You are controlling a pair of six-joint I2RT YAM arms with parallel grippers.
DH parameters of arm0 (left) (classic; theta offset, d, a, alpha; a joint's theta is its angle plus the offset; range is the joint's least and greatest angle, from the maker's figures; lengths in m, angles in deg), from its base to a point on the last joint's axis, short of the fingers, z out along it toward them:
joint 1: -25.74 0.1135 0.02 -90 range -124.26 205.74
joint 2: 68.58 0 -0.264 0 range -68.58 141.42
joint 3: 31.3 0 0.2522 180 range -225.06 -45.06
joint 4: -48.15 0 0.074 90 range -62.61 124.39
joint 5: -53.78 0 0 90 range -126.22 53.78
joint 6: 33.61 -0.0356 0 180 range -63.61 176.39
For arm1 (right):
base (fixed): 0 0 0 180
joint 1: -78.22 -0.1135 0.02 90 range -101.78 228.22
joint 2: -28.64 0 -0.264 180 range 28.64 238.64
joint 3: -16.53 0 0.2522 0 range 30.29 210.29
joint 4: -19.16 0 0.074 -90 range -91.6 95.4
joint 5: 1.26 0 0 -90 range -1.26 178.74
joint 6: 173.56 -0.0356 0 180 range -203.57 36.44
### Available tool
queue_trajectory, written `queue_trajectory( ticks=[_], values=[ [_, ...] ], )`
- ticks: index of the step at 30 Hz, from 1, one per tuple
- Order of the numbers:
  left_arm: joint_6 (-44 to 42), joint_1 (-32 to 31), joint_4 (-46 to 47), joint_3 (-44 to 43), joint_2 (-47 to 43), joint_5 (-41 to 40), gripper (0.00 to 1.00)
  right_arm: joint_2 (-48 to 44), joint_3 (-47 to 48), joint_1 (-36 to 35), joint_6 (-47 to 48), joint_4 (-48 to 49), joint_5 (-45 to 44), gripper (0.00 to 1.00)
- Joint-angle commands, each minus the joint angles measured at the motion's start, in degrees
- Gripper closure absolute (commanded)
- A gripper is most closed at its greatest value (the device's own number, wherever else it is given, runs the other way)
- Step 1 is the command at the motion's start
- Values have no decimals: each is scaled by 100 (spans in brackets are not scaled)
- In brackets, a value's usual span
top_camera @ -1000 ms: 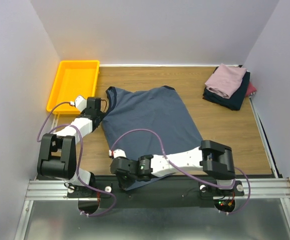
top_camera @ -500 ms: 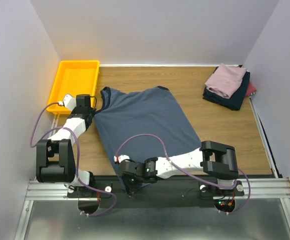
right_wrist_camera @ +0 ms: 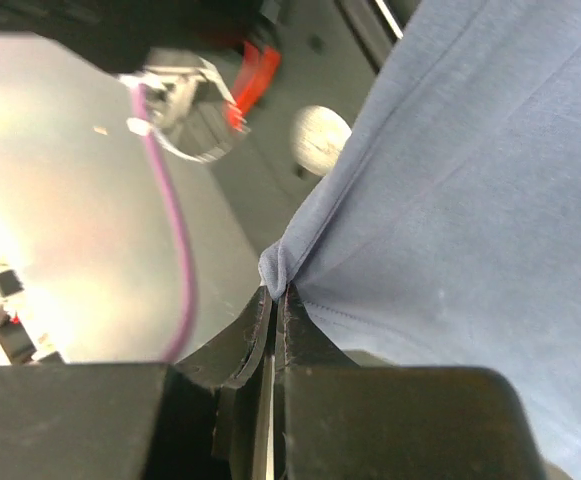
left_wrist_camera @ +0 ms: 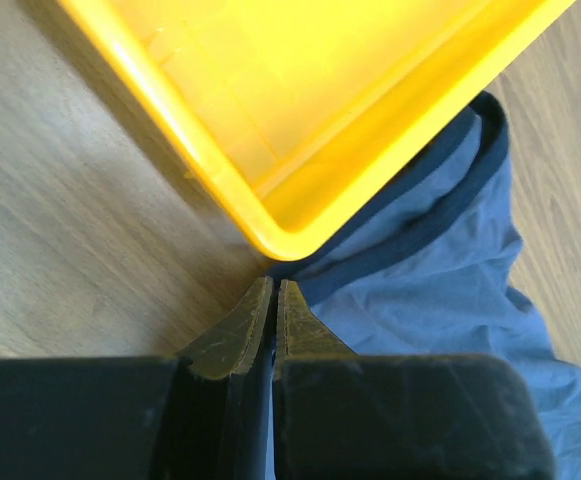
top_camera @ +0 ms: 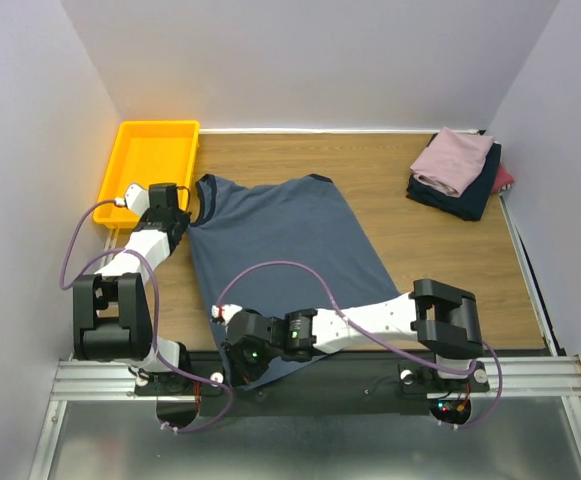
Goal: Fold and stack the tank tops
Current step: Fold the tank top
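A slate-blue tank top (top_camera: pixel 280 240) with darker trim lies spread flat on the wooden table, stretched from back left to the near edge. My left gripper (top_camera: pixel 184 212) is shut on its shoulder strap (left_wrist_camera: pixel 410 230), right against the yellow tray's corner (left_wrist_camera: pixel 275 245). My right gripper (top_camera: pixel 235 368) is shut on the hem corner (right_wrist_camera: pixel 282 268), which it holds out past the table's near edge over the metal base. At the back right sits a stack of folded tank tops: a mauve-pink one (top_camera: pixel 453 158) on a navy one (top_camera: pixel 460 200), with a maroon one (top_camera: pixel 506 178) showing behind.
The yellow plastic tray (top_camera: pixel 108 180) stands at the back left, touching the strap I hold. Purple cables (top_camera: pixel 290 268) loop over the tank top and beside the left arm. White walls close in the table on three sides.
Both grippers have shifted left with the cloth. The tank top has slid left and its strap now reaches the tray's corner; the hem corner is still over the near edge.
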Motion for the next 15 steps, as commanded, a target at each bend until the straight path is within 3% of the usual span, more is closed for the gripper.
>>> queue_trajectory(
  ticks=[1,6,15],
  values=[
    [61,48,175,-471,-138,50,100,-342,110,2,154,263,88,97],
    [149,-32,219,-866,143,296,100,-1063,-506,266,31,263,-369,96],
    [324,-910,210,-1754,951,156,100,-2030,-1508,626,-215,237,-887,93]
  ],
)
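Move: The tank top lies spread to the right of its held left edge. From the left hand, its upper middle is about 19 cm right, 4 cm ahead and 10 cm below; the dark armhole trim is 6 cm ahead and 5 cm right, and the yellow tray's middle 12 cm ahead and 10 cm left, both some 7 cm lower. From the right hand, the tank top's middle is roughly 26 cm ahead, 9 cm right and 6 cm below. The tank top's left edge, still pinched near the armhole by the left hand and at the hem corner by the right, is lifted about 4 cm, then swept rightward and forward over the cloth, roughly 6 cm each way at the left hand and 5 cm at the right. Both wrists swing some 10 degrees clockwise; the right grip eases slightly near the end but keeps the hem. ##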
